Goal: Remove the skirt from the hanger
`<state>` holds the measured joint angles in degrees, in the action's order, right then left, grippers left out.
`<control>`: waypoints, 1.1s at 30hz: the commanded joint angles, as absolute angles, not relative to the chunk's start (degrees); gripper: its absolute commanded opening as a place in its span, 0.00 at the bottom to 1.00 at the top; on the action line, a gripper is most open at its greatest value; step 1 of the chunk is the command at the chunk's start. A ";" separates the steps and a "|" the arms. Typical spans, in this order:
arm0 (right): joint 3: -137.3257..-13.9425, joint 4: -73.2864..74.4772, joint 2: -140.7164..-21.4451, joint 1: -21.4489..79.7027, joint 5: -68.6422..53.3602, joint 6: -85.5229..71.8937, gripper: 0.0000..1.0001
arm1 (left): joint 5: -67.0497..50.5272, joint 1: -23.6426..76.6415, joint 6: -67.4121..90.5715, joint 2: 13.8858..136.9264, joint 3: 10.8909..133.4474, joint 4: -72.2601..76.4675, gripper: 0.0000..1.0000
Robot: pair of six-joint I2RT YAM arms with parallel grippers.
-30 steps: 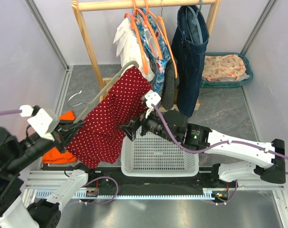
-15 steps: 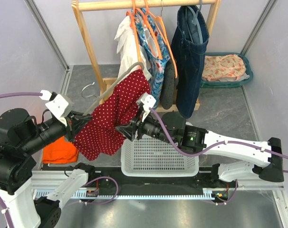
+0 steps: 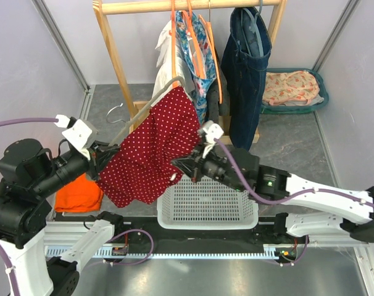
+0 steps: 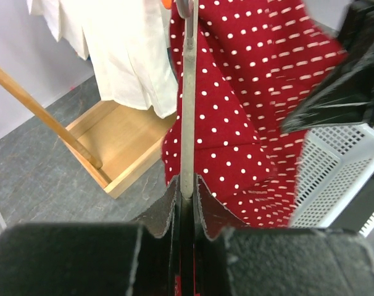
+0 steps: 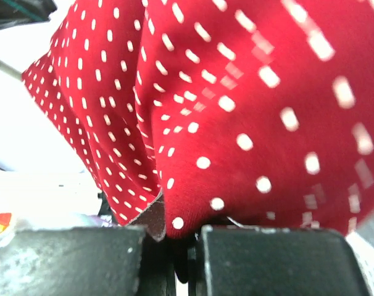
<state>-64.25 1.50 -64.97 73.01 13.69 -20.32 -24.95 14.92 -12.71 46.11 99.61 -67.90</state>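
The skirt (image 3: 153,145) is red with white dots and hangs over a grey hanger (image 3: 147,108) that slants from lower left to upper right in the top view. My left gripper (image 3: 102,161) is shut on the hanger's lower end. In the left wrist view the hanger bar (image 4: 187,92) runs straight up out of the closed fingers of my left gripper (image 4: 187,192), with the skirt (image 4: 249,111) draped on its right. My right gripper (image 3: 181,168) is shut on the skirt's lower right edge. Red fabric (image 5: 236,92) fills the right wrist view and is pinched in my right gripper (image 5: 176,233).
A white mesh basket (image 3: 208,202) stands under the right gripper. Behind is a wooden rack (image 3: 116,61) with a white garment (image 3: 165,52), a floral one (image 3: 196,49) and jeans (image 3: 245,74). An orange cloth (image 3: 76,194) lies at left; a green tub (image 3: 295,89) sits back right.
My right gripper has closed from wide open onto the skirt's edge and shifted a little to the right. The left gripper lowered the hanger a little and moved it sideways.
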 commanded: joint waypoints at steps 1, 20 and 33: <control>-61.61 8.25 -57.67 73.13 15.64 -26.53 0.00 | -21.01 14.94 -12.57 46.41 98.18 -59.94 0.07; -75.58 11.41 -35.06 73.13 7.82 -30.24 0.09 | -18.72 14.94 -11.34 48.52 96.50 -57.13 0.06; -78.24 18.71 -34.61 73.04 18.54 -23.30 0.53 | -18.19 14.94 -11.51 48.25 95.53 -56.60 0.05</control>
<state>-83.40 13.87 -30.41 72.99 12.51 -26.83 -17.52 15.07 -11.44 48.34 94.00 -61.28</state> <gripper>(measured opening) 0.321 0.121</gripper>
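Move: The right fingers already pinch the skirt's near lower edge; the skirt's middle lies about 4 cm ahead and 6 cm left of them. The left hand holds the near end of the grey hanger, whose middle is some 11 cm ahead and 10 cm to its right, with the skirt's middle 2 cm ahead and 12 cm right. The white basket lies roughly 8 cm right of the right hand, level fore and aft, some 40 cm below. Rightward and upward in one sweeping pull, the right hand draws away from the hanger by about 28 cm right and 25 cm up, easing back too, fingertips tipping up some 40 degrees; it loses the skirt and ends with its fingers partly open. The left keeps its grip on the hanger, is drawn about 3 cm right, then swings back left and forward, ending some 5 cm farther forward. ##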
